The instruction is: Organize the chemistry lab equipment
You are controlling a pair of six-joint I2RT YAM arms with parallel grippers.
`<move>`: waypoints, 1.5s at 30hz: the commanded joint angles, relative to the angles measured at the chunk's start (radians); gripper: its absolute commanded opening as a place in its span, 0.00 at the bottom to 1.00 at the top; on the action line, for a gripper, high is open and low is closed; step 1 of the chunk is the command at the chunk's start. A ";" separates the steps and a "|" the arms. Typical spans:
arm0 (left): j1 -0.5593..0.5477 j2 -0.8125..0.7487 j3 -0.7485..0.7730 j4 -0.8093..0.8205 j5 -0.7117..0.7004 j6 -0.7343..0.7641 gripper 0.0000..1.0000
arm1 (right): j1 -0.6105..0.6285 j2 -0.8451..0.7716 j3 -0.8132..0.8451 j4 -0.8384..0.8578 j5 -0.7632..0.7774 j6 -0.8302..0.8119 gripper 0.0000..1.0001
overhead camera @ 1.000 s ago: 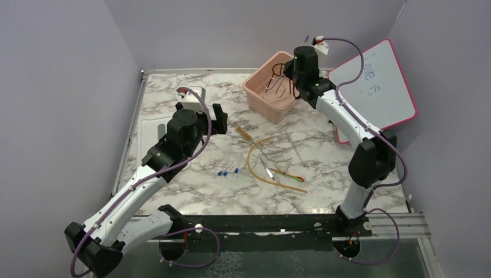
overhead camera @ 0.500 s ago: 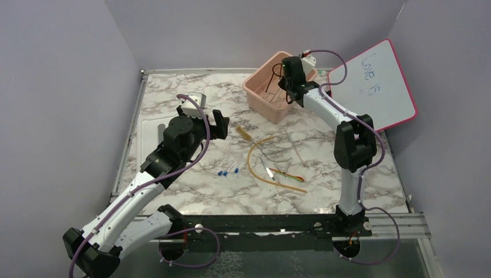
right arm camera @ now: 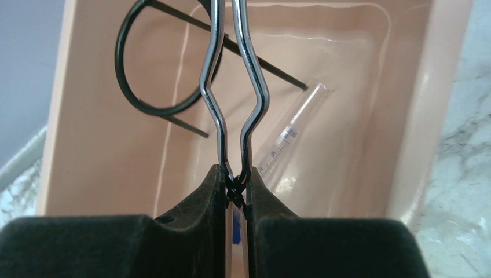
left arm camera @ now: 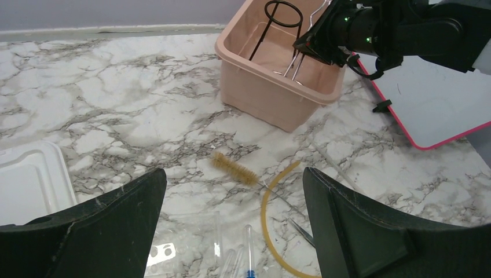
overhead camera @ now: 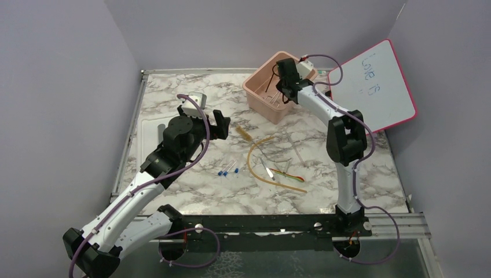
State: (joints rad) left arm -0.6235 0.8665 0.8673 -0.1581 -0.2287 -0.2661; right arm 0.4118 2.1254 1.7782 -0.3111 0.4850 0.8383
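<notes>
My right gripper (right arm camera: 235,188) is shut on the metal tongs (right arm camera: 255,87) and holds them inside the pink bin (right arm camera: 428,116); it also shows in the top view (overhead camera: 282,78). The black wire ring tripod (right arm camera: 130,81) and a clear graduated tube (right arm camera: 292,130) lie in the bin. My left gripper (left arm camera: 233,176) is open and empty above the table, near a tan bristle brush (left arm camera: 234,168) and the tan rubber tube (left arm camera: 267,202). The tube (overhead camera: 252,162), a spatula (overhead camera: 267,169) and blue-tipped pieces (overhead camera: 227,172) lie mid-table.
The pink-framed whiteboard (overhead camera: 376,87) leans at the back right, close to the bin (overhead camera: 257,103). The white lid (overhead camera: 151,130) lies flat at the left, under my left arm. Coloured wires (overhead camera: 289,175) lie by the tube's end. Grey walls close three sides.
My right gripper has moved left and down into the bin with the tongs. My left gripper shifted slightly early on, then held still.
</notes>
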 commanded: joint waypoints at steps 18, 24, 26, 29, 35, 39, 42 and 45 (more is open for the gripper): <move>0.028 0.007 -0.013 0.026 -0.022 -0.007 0.91 | -0.008 0.209 0.300 -0.289 0.130 0.168 0.28; 0.034 0.012 -0.013 0.025 -0.018 -0.009 0.90 | -0.008 0.196 0.318 -0.312 0.145 0.170 0.41; 0.036 0.014 -0.013 0.026 -0.015 -0.010 0.90 | -0.008 0.177 0.314 -0.306 0.149 0.161 0.42; 0.037 0.014 -0.013 0.026 -0.011 -0.013 0.91 | -0.008 0.135 0.299 -0.285 0.154 0.137 0.43; 0.042 0.017 -0.013 0.028 0.001 -0.018 0.91 | -0.008 -0.003 0.220 -0.191 0.085 0.004 0.45; 0.045 0.019 -0.013 0.028 0.008 -0.022 0.90 | -0.007 -0.142 0.111 -0.123 -0.042 -0.129 0.46; 0.048 0.017 -0.013 0.026 0.006 -0.022 0.91 | -0.006 -0.254 -0.015 -0.062 -0.194 -0.258 0.47; 0.051 0.015 -0.011 0.025 -0.001 -0.022 0.91 | -0.003 -0.350 -0.134 -0.041 -0.373 -0.360 0.48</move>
State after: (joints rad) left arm -0.5816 0.8856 0.8669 -0.1581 -0.2333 -0.2810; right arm 0.4099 1.8854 1.7687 -0.4290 0.3794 0.6758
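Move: The peach bin's middle lies about 3 cm to the right hand's left, level with it fore and aft and some 7 cm below; this hand holds the metal tongs over it. Inside, the black tripod is roughly 6 cm ahead, 4 cm left and 5 cm lower. The clear cylinder lies about 2 cm ahead on the bin floor, some 12 cm down. From the left hand, the bin is about 27 cm ahead, 19 cm right and 22 cm below. The tongs, still pinched near their pivot, are lowered about 3 cm farther into the peach bin by the right hand, which also eases slightly forward as its fingers tip down and turn a little clockwise. The fingers then open to about half and let go; the hand climbs some 13 cm clear, drawing back about 5 cm and turning roughly 20 degrees counter-clockwise. ##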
